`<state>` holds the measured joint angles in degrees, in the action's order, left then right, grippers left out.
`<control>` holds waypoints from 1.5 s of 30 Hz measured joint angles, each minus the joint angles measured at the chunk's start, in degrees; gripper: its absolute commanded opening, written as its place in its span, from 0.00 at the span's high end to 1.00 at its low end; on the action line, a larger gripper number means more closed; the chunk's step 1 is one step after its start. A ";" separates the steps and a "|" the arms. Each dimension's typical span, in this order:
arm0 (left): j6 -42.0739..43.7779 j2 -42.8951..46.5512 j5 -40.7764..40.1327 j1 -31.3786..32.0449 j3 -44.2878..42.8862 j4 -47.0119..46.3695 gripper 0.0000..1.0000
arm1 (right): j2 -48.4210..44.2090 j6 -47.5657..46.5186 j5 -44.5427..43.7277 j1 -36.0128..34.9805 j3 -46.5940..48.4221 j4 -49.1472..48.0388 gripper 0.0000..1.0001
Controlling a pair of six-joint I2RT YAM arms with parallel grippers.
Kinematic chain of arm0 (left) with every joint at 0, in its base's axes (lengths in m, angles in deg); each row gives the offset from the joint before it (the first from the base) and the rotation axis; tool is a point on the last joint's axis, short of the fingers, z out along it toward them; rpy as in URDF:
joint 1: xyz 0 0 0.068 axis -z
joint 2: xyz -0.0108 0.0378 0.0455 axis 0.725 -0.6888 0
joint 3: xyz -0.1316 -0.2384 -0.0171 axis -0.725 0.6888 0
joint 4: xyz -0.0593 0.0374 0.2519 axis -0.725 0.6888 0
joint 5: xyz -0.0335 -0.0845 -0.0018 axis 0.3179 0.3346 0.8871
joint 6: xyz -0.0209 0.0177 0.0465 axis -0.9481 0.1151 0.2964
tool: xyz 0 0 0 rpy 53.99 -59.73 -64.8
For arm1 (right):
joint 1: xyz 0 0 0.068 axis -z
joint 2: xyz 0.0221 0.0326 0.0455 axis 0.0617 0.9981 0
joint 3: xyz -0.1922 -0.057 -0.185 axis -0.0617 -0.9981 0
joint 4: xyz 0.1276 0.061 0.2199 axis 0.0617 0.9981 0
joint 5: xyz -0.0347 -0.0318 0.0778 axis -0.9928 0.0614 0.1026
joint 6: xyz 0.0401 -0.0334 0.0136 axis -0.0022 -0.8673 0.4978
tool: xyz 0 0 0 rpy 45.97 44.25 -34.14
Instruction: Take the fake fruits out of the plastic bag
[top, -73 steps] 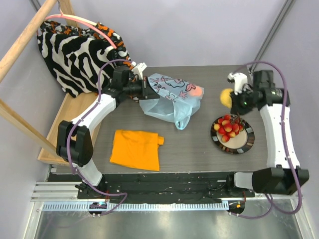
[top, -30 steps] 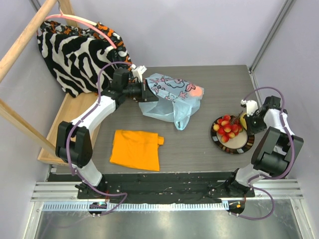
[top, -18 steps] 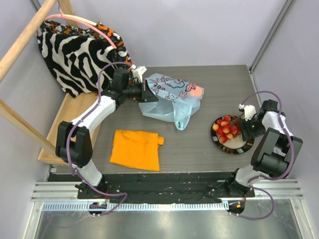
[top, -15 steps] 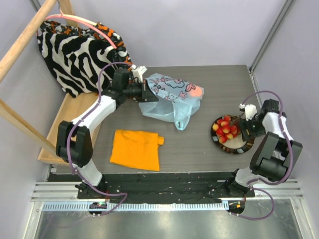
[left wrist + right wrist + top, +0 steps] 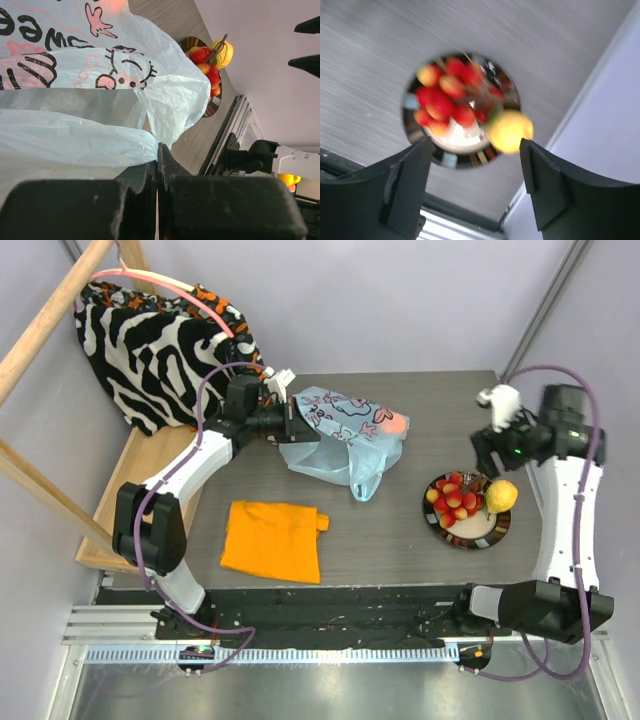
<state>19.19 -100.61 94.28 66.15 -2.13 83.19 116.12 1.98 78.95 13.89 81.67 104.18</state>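
The pale blue plastic bag [image 5: 340,435] with a pink cartoon print lies on the table at back centre. A reddish fruit [image 5: 397,423] shows through its right end. My left gripper [image 5: 292,420] is shut on the bag's left edge; in the left wrist view the film [image 5: 100,100] bunches at the closed jaws [image 5: 158,155]. A dark plate [image 5: 495,530] at the right holds red strawberries [image 5: 455,495] and a yellow lemon [image 5: 501,496]. My right gripper [image 5: 487,452] is open and empty above the plate; its view shows the lemon [image 5: 509,131] and strawberries [image 5: 445,97] below.
A folded orange cloth [image 5: 272,540] lies at front left. A zebra-striped cloth [image 5: 150,350] hangs on a wooden frame [image 5: 140,480] at back left. The right wall stands close behind the plate [image 5: 450,161].
My right gripper carried the lemon down to the plate, let it go and rose away open. The lemon now lies on the plate. The left gripper and bag have not moved.
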 measured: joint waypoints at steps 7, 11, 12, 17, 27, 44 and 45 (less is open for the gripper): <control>-3.69 0.35 -0.31 0.00 0.63 -0.59 1.00 | 9.53 12.79 1.46 -31.06 5.57 -9.42 0.45; -6.73 1.60 -1.16 -0.07 1.92 -0.94 1.00 | 18.97 22.51 1.99 -39.67 7.41 -16.41 0.65; -7.56 2.10 -1.22 -0.09 2.27 -1.18 1.00 | 21.79 24.85 2.25 -41.05 8.31 -18.03 0.67; -9.33 5.05 -1.62 -0.11 3.15 -1.77 1.00 | 32.81 33.20 4.28 -44.15 13.44 -22.58 0.73; -8.74 9.79 0.13 -0.11 3.78 -2.40 1.00 | 41.00 42.25 -6.38 -46.77 15.61 -29.09 0.73; 12.72 27.02 2.97 -0.11 14.12 13.03 1.00 | 27.12 41.35 -16.87 -44.78 0.48 -31.39 0.68; 13.00 25.24 2.03 -0.15 15.28 13.11 1.00 | 28.24 41.27 -15.85 -45.18 1.49 -31.39 0.68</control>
<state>32.19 -75.37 96.31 66.00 13.15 96.31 144.36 43.24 63.10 -31.28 83.15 72.79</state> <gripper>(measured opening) 0.014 0.305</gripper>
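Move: Held by one edge in the shut left fingers, the plastic bag has its middle about 9 cm right, 3 cm ahead and 16 cm below the left hand; the orange cloth is some 22 cm back, 9 cm left and 22 cm below it. From the right hand the bag's middle is about 33 cm left, 11 cm ahead and 19 cm down. The lemon is 3 cm back, 7 cm right, the red fruits 5 cm back, 4 cm left, both some 22 cm below. Sweeping about 34 cm left, forward and downward from above the plate, the empty right hand heads for the bag while its fingers narrow to roughly a third open; it then swings back some 10 cm right and ends at the bag's mouth. The left hand keeps its pinch on the edge and, mostly late on, draws it about 12 cm back and slightly left, lifting, then dipping. ##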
